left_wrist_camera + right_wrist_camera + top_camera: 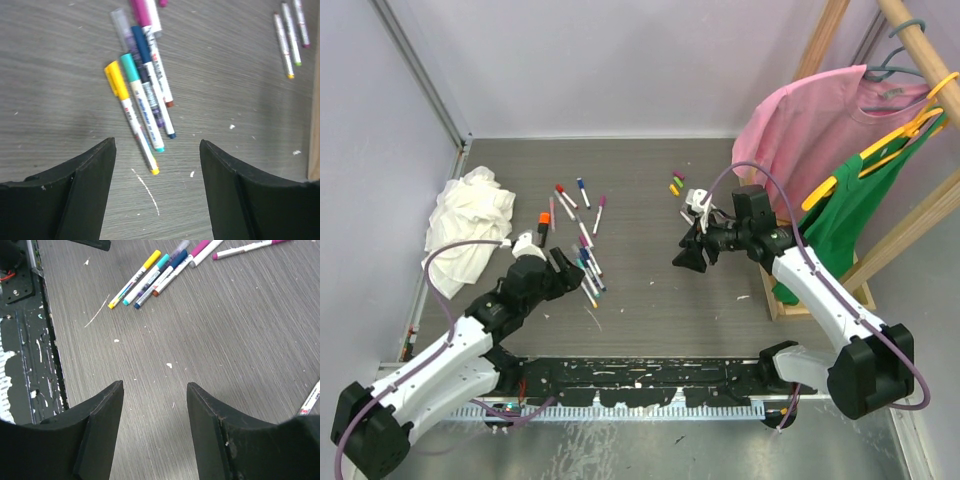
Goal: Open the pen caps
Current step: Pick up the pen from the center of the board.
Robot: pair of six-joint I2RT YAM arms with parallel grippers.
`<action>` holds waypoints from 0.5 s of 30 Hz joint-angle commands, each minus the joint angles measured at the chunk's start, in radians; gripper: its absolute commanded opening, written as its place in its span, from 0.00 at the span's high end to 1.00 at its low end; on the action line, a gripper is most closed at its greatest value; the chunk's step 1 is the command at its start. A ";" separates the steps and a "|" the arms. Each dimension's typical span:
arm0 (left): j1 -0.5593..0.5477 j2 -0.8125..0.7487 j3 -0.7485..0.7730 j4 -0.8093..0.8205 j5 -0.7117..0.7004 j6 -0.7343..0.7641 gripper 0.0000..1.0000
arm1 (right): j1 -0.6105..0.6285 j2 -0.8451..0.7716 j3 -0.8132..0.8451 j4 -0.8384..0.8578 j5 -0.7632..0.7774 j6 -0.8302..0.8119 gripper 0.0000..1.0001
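A bunch of white-barrelled pens (588, 268) lies just ahead of my left gripper (566, 266). In the left wrist view their pen caps are on: yellow (116, 80), teal (129, 67), blue (141, 44) and magenta (140, 11). My left gripper (157, 143) hovers open and empty just short of the yellow pen's tail. My right gripper (688, 256) hangs open over bare table near the middle, and in its own view (155, 384) nothing lies between the fingers. The same capped pens (150, 275) show far ahead of it. A few loose caps (675, 185) lie at the back.
More pens (570, 200) are scattered behind the bunch. A crumpled white rag (470, 225) lies at the left. Pink (800, 125) and green (840, 215) shirts hang on a wooden rack (910, 230) at the right. A black rail (640, 380) runs along the near edge.
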 commanded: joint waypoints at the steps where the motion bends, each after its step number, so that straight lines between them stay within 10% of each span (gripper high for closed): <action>1: -0.049 0.067 0.078 -0.121 -0.213 -0.191 0.34 | 0.008 -0.010 0.056 0.001 0.054 -0.013 0.41; 15: -0.172 0.474 0.333 -0.363 -0.444 -0.446 0.61 | 0.008 -0.008 0.060 -0.003 0.084 -0.020 0.40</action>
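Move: The yellow-capped pen, nearest of the loose row of pens, has its middle about 4 cm ahead of the left hand, 2 cm to its right and some 7 cm below. The teal-capped pen lies against it, about 5 cm ahead and 4 cm right of that hand; the magenta-capped pen is roughly 10 cm ahead and 5 cm right. From the right hand the yellow-capped pen is about 25 cm left, 1 cm back and 15 cm below. The empty left hand settles towards the near ends of the yellow- and teal-capped pens, sinking about 2 cm with a slight swing left at first, then easing some 1.5 cm forward at that height. Meanwhile it turns about 20 degrees counter-clockwise, tips its fingers farther down and raises its left side a little, and the fingers narrow from wide to less than half open without touching a pen yet. ##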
